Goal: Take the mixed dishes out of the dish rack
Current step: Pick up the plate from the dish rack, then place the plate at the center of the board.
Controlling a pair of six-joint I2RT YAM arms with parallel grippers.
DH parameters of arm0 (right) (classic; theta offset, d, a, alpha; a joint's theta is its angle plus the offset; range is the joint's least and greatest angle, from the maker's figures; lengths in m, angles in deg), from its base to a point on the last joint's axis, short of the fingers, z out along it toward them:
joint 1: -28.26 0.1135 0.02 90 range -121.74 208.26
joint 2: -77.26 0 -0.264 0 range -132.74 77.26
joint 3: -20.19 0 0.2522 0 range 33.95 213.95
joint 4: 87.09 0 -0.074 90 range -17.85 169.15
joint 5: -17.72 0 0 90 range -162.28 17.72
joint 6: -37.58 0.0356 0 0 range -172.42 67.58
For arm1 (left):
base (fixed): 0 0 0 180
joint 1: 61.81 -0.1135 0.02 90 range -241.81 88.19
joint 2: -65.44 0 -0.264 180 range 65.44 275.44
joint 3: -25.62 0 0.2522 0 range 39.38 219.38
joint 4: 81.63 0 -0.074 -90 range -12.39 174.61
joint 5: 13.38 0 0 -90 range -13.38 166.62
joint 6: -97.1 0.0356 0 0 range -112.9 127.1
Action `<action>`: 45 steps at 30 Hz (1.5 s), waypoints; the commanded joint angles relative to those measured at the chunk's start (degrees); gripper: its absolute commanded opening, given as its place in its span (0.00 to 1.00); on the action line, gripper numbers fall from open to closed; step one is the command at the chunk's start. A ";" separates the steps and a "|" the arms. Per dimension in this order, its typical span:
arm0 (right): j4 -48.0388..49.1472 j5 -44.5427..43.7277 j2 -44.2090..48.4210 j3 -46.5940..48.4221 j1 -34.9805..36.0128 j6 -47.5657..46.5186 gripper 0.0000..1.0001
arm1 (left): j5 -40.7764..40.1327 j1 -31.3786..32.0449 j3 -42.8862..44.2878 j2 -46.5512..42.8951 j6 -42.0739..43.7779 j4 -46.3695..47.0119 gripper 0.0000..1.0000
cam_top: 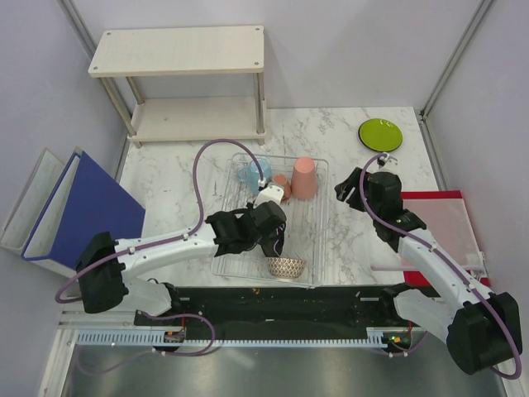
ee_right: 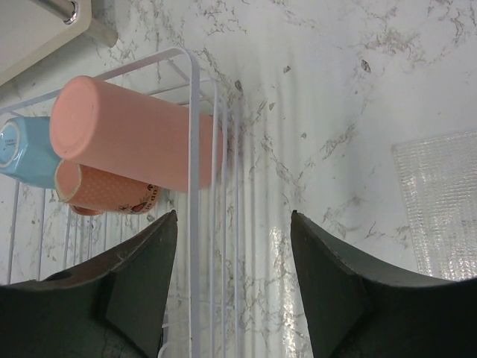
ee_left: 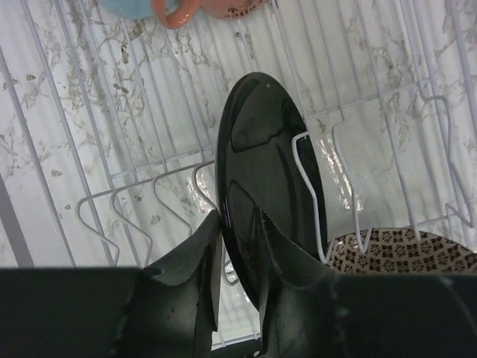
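The wire dish rack (cam_top: 318,225) lies mid-table. In it a black plate (ee_left: 261,156) stands on edge between wire prongs. My left gripper (cam_top: 269,231) (ee_left: 238,220) is shut on its upper rim, one finger on each face. A net-patterned bowl (cam_top: 286,266) (ee_left: 402,250) sits just beside it. At the rack's far end lie a pink cup (cam_top: 304,177) (ee_right: 130,130), a light blue cup (cam_top: 254,172) (ee_right: 22,149) and a salmon mug (ee_right: 97,190). My right gripper (cam_top: 349,187) (ee_right: 233,216) hangs open over the rack's right rim (ee_right: 192,186), holding nothing. A lime green plate (cam_top: 380,134) rests on the table at the far right.
A two-tier beige shelf (cam_top: 178,83) stands at the back left. A blue panel (cam_top: 91,207) leans by the table's left edge. A red mat with a clear sheet (cam_top: 438,231) lies at the right, under my right arm.
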 commanded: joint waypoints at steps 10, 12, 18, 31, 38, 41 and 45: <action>2.77 -0.35 1.66 -1.20 0.22 -1.29 0.70 | -3.46 1.42 3.25 -2.80 -1.24 -3.45 0.02; 2.68 -0.53 1.92 -1.20 0.22 -1.20 0.70 | -3.81 1.68 4.74 -3.50 -0.97 -3.98 0.02; 2.50 -0.53 2.54 -1.20 0.13 -1.11 0.70 | -5.31 2.30 9.05 -5.26 -0.45 -6.18 0.02; 1.80 0.78 4.82 -0.94 0.22 -1.29 0.70 | -12.24 2.30 16.26 -9.74 -0.09 -6.97 0.02; 5.83 9.20 7.63 -0.59 0.22 -0.06 0.70 | -8.13 1.95 13.47 -15.89 0.96 2.86 0.02; 8.99 13.51 9.39 -0.67 0.22 1.69 0.70 | -2.77 0.63 11.01 -18.97 0.44 8.83 0.02; 11.55 16.16 12.46 -0.41 0.13 5.30 0.71 | 6.89 -3.84 8.45 -20.99 -2.20 13.50 0.02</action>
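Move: The black plate stands on edge in the rack with its near rim already between the left hand's half-closed fingers; its middle is about 4 cm ahead, 2 cm right and 4 cm below. The patterned basket is some 5 cm back and 5 cm to the right, 8 cm below. The small peach mug lies about 18 cm ahead and 3 cm right, 7 cm below. From the right hand the plate is roughly 20 cm left, 8 cm back and 7 cm below. The black plate's rim is pinched as the left fingers shut on it; the hand shifts slightly left, then draws the plate up out of the rack, ever faster, about 19 cm in all. In the upper half of the lift the wrist rolls its left side down and tips the fingers up, some 30 degrees together. Late on, the empty, open right hand rises about 6 cm and edges left towards the plate. ##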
